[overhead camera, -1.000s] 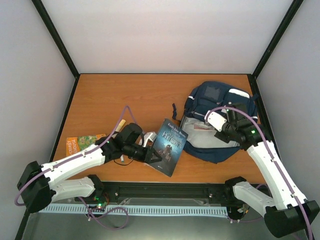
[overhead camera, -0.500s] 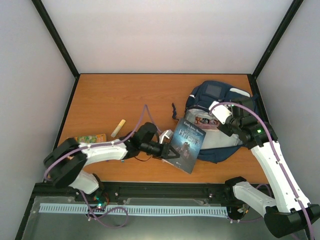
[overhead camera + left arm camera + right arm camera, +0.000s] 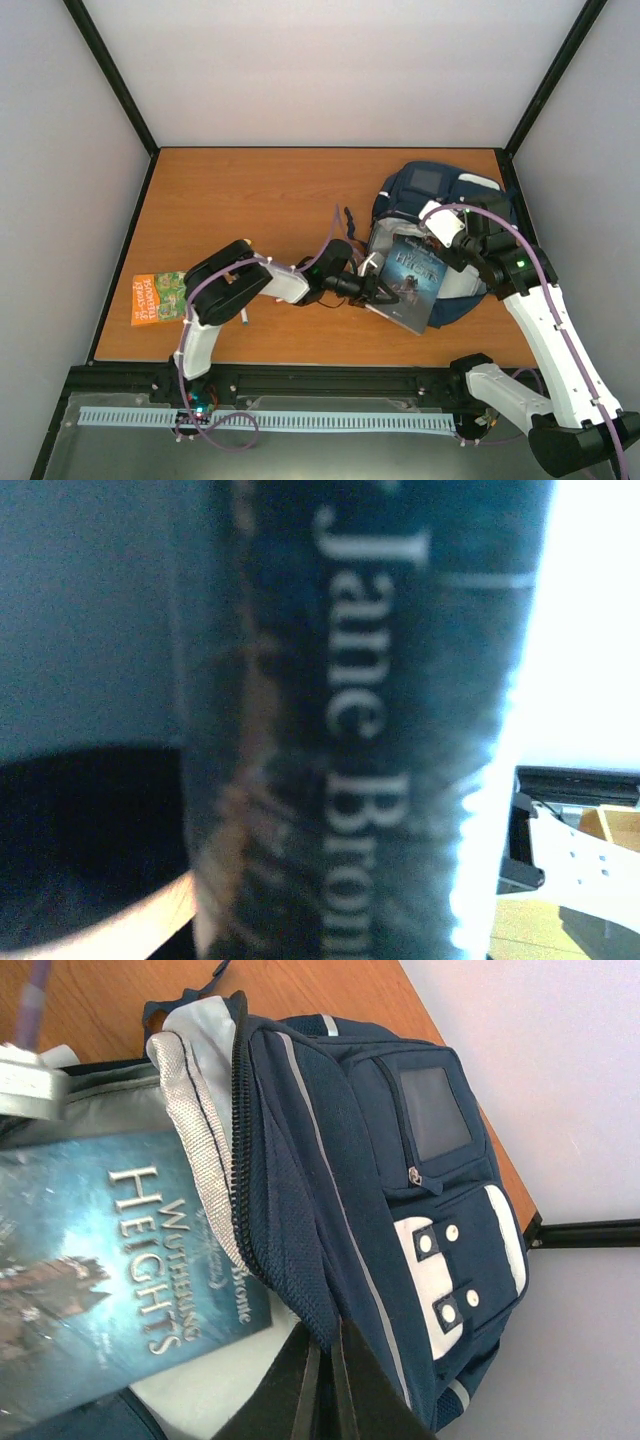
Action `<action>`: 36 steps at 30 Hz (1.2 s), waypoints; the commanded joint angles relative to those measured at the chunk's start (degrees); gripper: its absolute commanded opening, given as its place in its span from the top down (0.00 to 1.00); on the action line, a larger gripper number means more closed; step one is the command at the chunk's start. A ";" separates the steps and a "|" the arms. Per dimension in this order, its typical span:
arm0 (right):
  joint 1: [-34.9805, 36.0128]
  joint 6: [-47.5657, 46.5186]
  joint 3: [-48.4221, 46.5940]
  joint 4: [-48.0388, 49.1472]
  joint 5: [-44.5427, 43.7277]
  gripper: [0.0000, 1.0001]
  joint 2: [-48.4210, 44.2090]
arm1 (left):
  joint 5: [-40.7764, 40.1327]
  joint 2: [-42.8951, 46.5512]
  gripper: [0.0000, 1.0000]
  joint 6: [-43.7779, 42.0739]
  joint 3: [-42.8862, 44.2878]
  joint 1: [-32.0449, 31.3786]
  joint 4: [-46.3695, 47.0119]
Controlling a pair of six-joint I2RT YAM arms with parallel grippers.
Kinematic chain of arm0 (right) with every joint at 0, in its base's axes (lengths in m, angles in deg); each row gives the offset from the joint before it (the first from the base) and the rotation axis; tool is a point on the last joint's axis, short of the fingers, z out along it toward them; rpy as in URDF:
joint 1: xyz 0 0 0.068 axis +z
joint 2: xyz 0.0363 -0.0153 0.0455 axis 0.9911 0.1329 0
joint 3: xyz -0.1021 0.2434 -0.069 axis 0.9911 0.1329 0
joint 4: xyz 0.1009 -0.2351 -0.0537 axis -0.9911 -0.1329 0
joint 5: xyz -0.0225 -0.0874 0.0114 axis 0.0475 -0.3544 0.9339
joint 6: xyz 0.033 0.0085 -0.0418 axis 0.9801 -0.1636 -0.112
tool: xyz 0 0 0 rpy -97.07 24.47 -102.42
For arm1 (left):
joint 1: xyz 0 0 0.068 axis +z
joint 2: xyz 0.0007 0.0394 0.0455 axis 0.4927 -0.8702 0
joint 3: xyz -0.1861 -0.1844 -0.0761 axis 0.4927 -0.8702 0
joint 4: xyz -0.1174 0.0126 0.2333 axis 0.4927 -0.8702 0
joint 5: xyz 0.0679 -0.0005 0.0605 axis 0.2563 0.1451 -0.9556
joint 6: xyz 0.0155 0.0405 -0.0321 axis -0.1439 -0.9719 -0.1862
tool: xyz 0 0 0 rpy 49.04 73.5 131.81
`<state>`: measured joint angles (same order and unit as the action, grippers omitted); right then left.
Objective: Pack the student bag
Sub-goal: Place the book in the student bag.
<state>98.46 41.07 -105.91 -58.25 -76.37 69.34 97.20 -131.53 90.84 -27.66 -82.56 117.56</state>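
The student bag (image 3: 440, 188), navy with white patches, lies at the table's right rear, its grey-lined mouth facing left. My right gripper (image 3: 458, 252) is shut on the edge of the bag's upper flap (image 3: 300, 1260) and holds it lifted; the fabric is pinched between the dark fingers (image 3: 325, 1360). My left gripper (image 3: 377, 287) is shut on a dark blue book, "Wuthering Heights" (image 3: 415, 278), whose far end lies over the grey lining (image 3: 190, 1380) under the raised flap. In the left wrist view the book's blurred spine (image 3: 360, 730) fills the frame and hides the fingers.
An orange booklet (image 3: 158, 297) lies near the table's left edge. The left arm (image 3: 280, 283) stretches across the middle of the table towards the bag. Black frame posts and pale walls close in the table on three sides.
My left arm has carried the book rightwards from the table's middle to the bag's mouth. The right gripper has kept its hold on the flap, raised a little.
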 commanded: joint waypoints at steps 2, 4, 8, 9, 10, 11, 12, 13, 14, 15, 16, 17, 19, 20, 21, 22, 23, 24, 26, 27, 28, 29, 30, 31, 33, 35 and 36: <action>-0.20 0.86 -1.76 3.61 2.53 0.97 -1.94 | 4.91 -5.84 0.99 4.19 9.95 -0.45 17.28; -0.20 0.86 -1.65 3.60 2.71 0.97 -2.13 | 5.11 -7.78 0.99 4.51 12.91 -0.41 17.17; -0.23 0.72 -1.63 2.97 3.52 0.97 -2.70 | 5.08 -11.39 0.99 5.98 18.64 0.48 15.59; -0.22 0.72 -1.65 2.73 3.92 0.97 -2.89 | 4.58 -12.30 0.99 6.14 19.99 0.93 13.77; -0.23 0.75 -1.74 2.38 4.37 0.97 -3.01 | 3.91 -13.29 0.99 6.25 21.39 1.32 12.23; -0.19 0.69 -2.00 2.01 4.98 0.97 -3.17 | 3.29 -14.65 0.99 6.84 22.55 1.76 12.13; -0.19 0.60 -2.04 1.73 5.29 0.97 -3.32 | 2.78 -15.62 0.99 7.83 23.30 2.18 12.69; -0.22 0.50 -2.23 1.63 5.46 0.97 -3.49 | 2.46 -16.68 0.99 8.75 24.25 2.71 13.30; -0.19 0.42 -2.26 1.56 5.51 0.97 -3.71 | 2.28 -17.60 0.99 9.68 25.46 3.02 13.64; -0.24 0.34 -2.22 1.48 5.50 0.97 -3.86 | 1.95 -18.34 0.99 10.28 26.24 3.32 13.78; -0.22 0.33 -2.26 1.39 5.39 0.97 -3.98 | 1.60 -18.96 0.99 10.50 26.89 3.57 13.72; -0.24 0.16 -2.18 1.31 5.26 0.97 -4.05 | 1.19 -19.37 0.99 10.20 27.66 3.80 12.61; -0.24 0.15 -2.02 1.13 5.08 0.97 -4.24 | 0.15 -19.88 0.99 8.22 29.27 4.14 6.87; -0.20 0.10 -1.78 1.27 5.02 0.97 -4.47 | -0.62 -19.97 0.97 6.66 30.04 4.29 1.93; -0.19 0.12 -1.43 1.43 4.91 0.97 -4.67 | -1.40 -19.91 0.90 5.26 30.55 4.38 -1.30; -0.19 0.15 -1.13 1.54 4.77 0.97 -4.77 | -2.55 -19.58 0.79 4.08 30.72 4.48 -3.89; -0.27 0.22 -0.78 1.57 4.63 0.97 -4.80 | -3.42 -19.15 0.69 3.35 30.52 4.52 -5.73; -0.21 0.30 -0.59 1.62 4.51 0.97 -4.80 | -3.99 -18.57 0.60 2.65 30.32 4.59 -7.28; -0.20 0.53 -0.35 1.60 4.22 0.97 -4.88 | -5.31 -16.87 0.46 0.84 29.29 4.57 -10.46; -0.25 0.65 -0.26 1.60 4.24 0.97 -4.96 | -6.38 -15.80 0.42 -0.31 28.83 4.54 -13.04; -0.27 0.72 -0.25 1.56 4.21 0.97 -5.05 | -7.51 -14.35 0.41 -1.66 28.39 4.52 -15.63; -0.22 0.76 -0.20 1.55 4.12 0.97 -5.12 | -8.73 -12.82 0.39 -2.92 28.09 4.53 -18.95; -0.22 0.80 -0.08 1.56 4.04 0.97 -5.19 | -11.13 -11.50 0.37 -4.39 28.06 4.52 -22.43; -0.19 0.82 0.00 1.60 3.89 0.97 -5.23 | -13.08 -9.90 0.34 -5.87 28.07 4.52 -26.28; -0.23 0.89 0.33 1.76 3.67 0.97 -5.39 | -16.92 -6.19 0.29 -8.20 27.59 4.33 -30.98; -0.21 0.93 0.67 1.89 3.70 0.97 -5.50 | -21.63 -3.48 0.24 -10.41 27.73 3.90 -36.24; -0.19 0.98 0.84 1.98 3.78 0.97 -5.58 | -24.40 -2.45 0.22 -11.54 28.03 3.28 -38.53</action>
<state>98.42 41.18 -105.41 -59.50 -72.79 65.75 83.41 -140.99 86.43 -0.77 -78.71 91.09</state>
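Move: The left hand already holds the book by its near-left side; the book's middle is some 2 cm ahead and 4 cm right of that hand. The student bag's opening lies about 6 cm ahead, 9 cm right and a little below it. The raised flap edge is about 7 cm ahead, 13 cm right and well above. From the right hand, which grips that edge, the opening is about 2 cm back, 4 cm left and 20 cm below. Still pinching the book, the left hand carries it right and then mostly forward into the bag's mouth, about 10 cm forward and 6 cm right, sinking some 2 cm late on. Its fingers then open wide and let go as the hand backs off about 3 cm left, rising slightly with its left side tilting up. The right hand keeps its pinch on the flap, easing back a centimetre or two. ##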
